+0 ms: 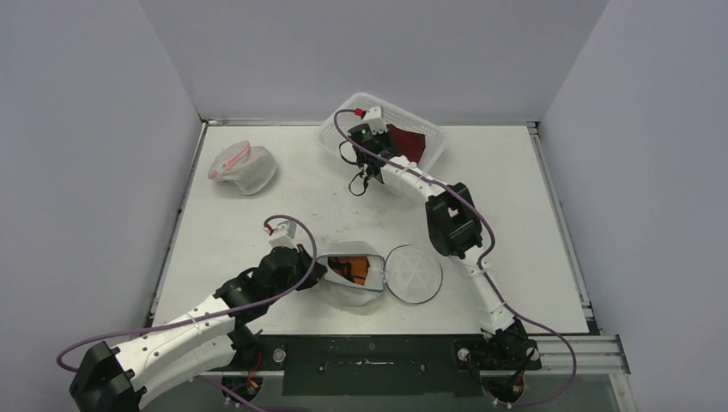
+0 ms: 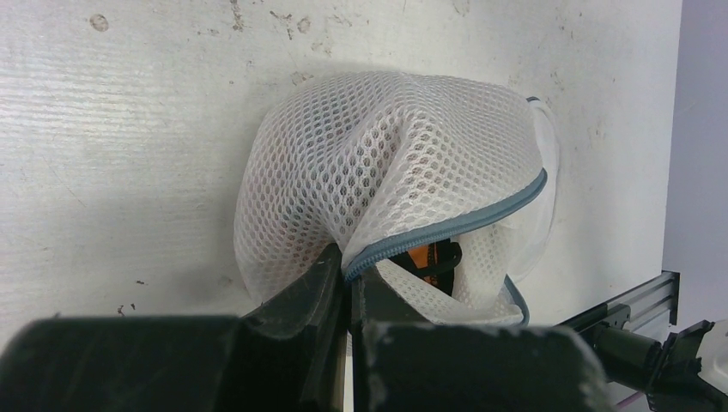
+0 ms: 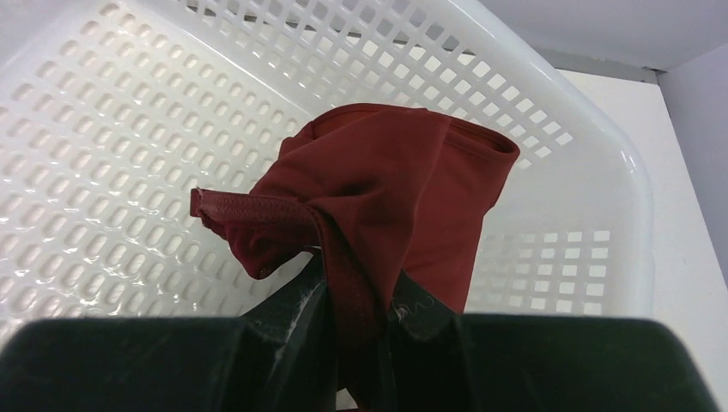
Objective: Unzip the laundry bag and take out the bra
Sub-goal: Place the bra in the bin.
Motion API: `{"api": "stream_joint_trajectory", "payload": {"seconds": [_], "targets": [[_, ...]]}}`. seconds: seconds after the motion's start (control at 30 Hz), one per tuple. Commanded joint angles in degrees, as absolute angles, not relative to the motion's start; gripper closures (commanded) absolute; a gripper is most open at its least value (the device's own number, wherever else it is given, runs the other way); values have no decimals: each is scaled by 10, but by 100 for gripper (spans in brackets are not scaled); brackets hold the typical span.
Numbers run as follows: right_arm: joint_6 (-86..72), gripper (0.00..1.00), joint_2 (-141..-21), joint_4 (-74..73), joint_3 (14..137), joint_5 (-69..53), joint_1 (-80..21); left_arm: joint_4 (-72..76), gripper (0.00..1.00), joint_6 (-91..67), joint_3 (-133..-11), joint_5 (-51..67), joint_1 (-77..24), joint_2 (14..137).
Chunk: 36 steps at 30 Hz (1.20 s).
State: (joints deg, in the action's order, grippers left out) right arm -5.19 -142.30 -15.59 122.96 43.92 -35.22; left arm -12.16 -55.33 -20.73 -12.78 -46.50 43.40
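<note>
The white mesh laundry bag (image 1: pixel 356 290) lies near the table's front middle, its grey zipper (image 2: pixel 464 219) undone and its round flap (image 1: pixel 415 273) folded out to the right. An orange and black garment (image 2: pixel 427 256) shows inside the opening. My left gripper (image 2: pixel 350 276) is shut on the bag's zippered rim at its left side (image 1: pixel 316 273). At the back, my right gripper (image 3: pixel 360 292) is shut on a dark red bra (image 3: pixel 386 180), holding it inside the white basket (image 3: pixel 129 129). From above the bra (image 1: pixel 410 142) shows beside the right gripper (image 1: pixel 388 144).
A second mesh laundry bag (image 1: pixel 243 167) with a pink zipper sits at the back left. The white perforated basket (image 1: pixel 343 129) stands at the back middle against the wall. Grey walls close in three sides of the table (image 1: pixel 515 197).
</note>
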Motion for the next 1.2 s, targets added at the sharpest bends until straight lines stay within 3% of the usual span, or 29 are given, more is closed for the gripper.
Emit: {"api": "stream_joint_trajectory", "payload": {"seconds": [0.0,0.07,0.23,0.67,0.93,1.17], "targets": [[-58,92,-1426,-170,1263,423,-347,-91,100,-555,-206,-130,-461,441],[-60,86,-1431,-178,1265,405,-347,-88,100,-556,-204,-130,-461,445],[-71,57,-1433,-192,1268,367,-347,-84,100,-558,-202,-130,-460,447],[-119,20,-1296,-146,1209,298,-362,-86,100,-555,-206,-133,-460,446],[-133,9,-1119,-134,1128,266,-413,-91,100,-550,-206,-126,-454,437],[-173,11,-862,-20,812,131,-484,-71,100,-540,-188,-96,-446,426]]}}
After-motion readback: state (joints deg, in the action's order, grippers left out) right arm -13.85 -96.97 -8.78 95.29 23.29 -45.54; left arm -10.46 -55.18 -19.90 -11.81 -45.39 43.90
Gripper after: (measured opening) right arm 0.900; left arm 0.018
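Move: The right gripper is already over the bin with the maroon bra in its fingers; the bin's middle is about 4 cm back, 1 cm to the right and roughly 6 cm below. Most of the bra hangs some 6 cm to its right and 2 cm back, about 4 cm lower. The pink-zipped bag lies around 33 cm left and 9 cm back. From the left gripper, the bin is about 35 cm ahead and 13 cm right. Lower the right gripper about 3 cm more into the bin while easing it slightly left, and open the fingers wide to let go of the bra. Then lift clear, speeding up to some 27 cm above the low point and drawing back about 16 cm and a little left, while the hand rolls left side up some 30 degrees, swings counter-clockwise and tips up. ##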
